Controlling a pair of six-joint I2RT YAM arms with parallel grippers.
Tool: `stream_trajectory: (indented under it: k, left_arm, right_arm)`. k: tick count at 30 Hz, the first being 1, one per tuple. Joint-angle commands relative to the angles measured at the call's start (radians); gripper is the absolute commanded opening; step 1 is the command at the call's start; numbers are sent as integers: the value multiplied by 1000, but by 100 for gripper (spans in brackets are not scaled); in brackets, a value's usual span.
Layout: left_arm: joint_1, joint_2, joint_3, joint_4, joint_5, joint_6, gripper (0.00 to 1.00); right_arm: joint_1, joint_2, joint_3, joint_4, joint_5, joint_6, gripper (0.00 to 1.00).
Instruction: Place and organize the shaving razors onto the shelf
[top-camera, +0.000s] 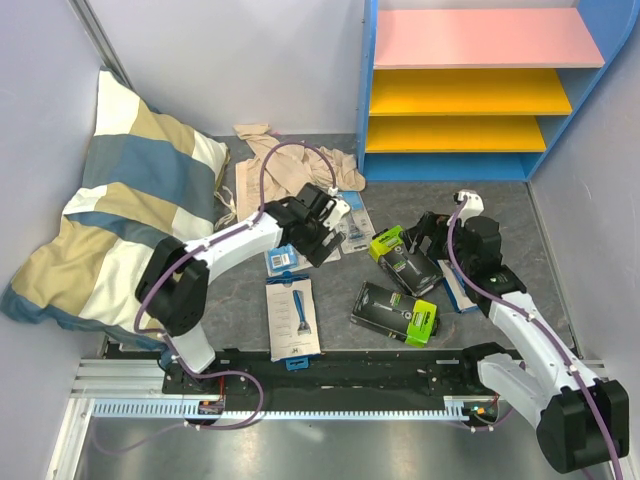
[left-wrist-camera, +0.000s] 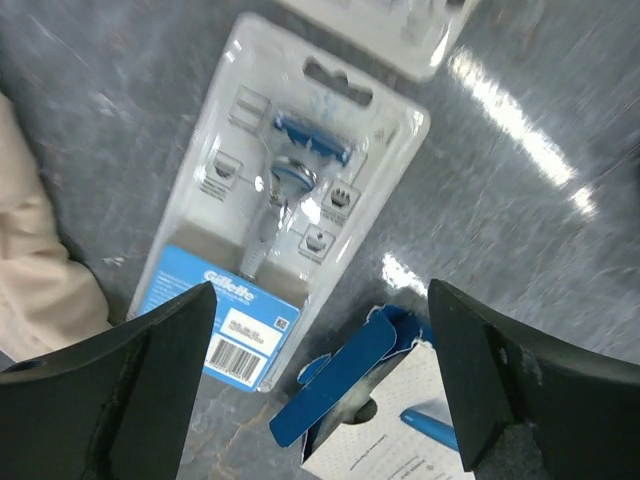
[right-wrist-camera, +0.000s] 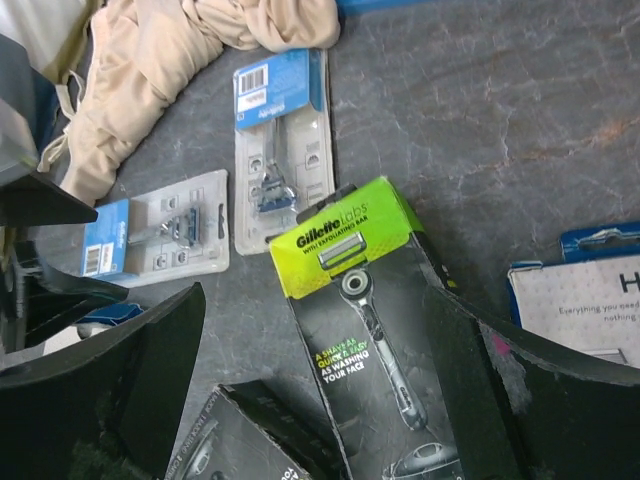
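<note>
Six shaving razors lie on the grey floor. Two clear blisters (top-camera: 356, 228) (top-camera: 284, 259) sit near the cloth. A white-blue box (top-camera: 293, 318) lies in front, another (top-camera: 456, 290) is half hidden by my right arm. Two black boxes with lime ends (top-camera: 403, 258) (top-camera: 395, 310) lie in the middle. My left gripper (left-wrist-camera: 320, 395) is open above a blister, beside the blue tab end of the white-blue box (left-wrist-camera: 385, 420). My right gripper (right-wrist-camera: 310, 400) is open over a black box (right-wrist-camera: 380, 310). The shelf (top-camera: 478, 95) stands empty at the back right.
A beige cloth (top-camera: 290, 160) lies bunched behind the packs, also in the right wrist view as a cloth (right-wrist-camera: 170, 60). A striped pillow (top-camera: 120, 210) leans against the left wall. Walls close in both sides.
</note>
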Motion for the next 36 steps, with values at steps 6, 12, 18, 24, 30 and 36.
stream_trajectory:
  k: [6, 12, 18, 24, 30, 36]
  left_arm:
    - [-8, 120, 103, -1, -118, 104, 86]
    - [-5, 205, 109, 40, -141, 146, 78]
    - [-2, 253, 126, 49, -135, 141, 57]
    - [18, 281, 117, 80, -136, 138, 52]
    - [49, 308, 132, 82, -101, 139, 49]
    - [52, 319, 143, 60, -116, 147, 7]
  right_arm:
    - [6, -33, -64, 8, -13, 20, 98]
    - [5, -19, -69, 8, -8, 13, 98]
    - [5, -5, -59, 8, 1, 10, 98]
    - [6, 1, -53, 7, -2, 5, 98]
    - [5, 10, -33, -12, 13, -30, 98]
    - [5, 34, -10, -18, -2, -39, 98]
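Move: The near blister-packed razor lies about 5 cm ahead of the left hand, 2 cm to its left and 8 cm below. On the same floor, the far blister pack is some 11 cm ahead and 7 cm right of that hand, and the white razor box about 9 cm back and 5 cm left. From the right hand, the near pack is roughly 6 cm ahead, 24 cm left and 16 cm down. Left hand sinks about 7 cm, reaches 5 cm forward, closing around the packed razor's handle; right sinks 4 cm. ##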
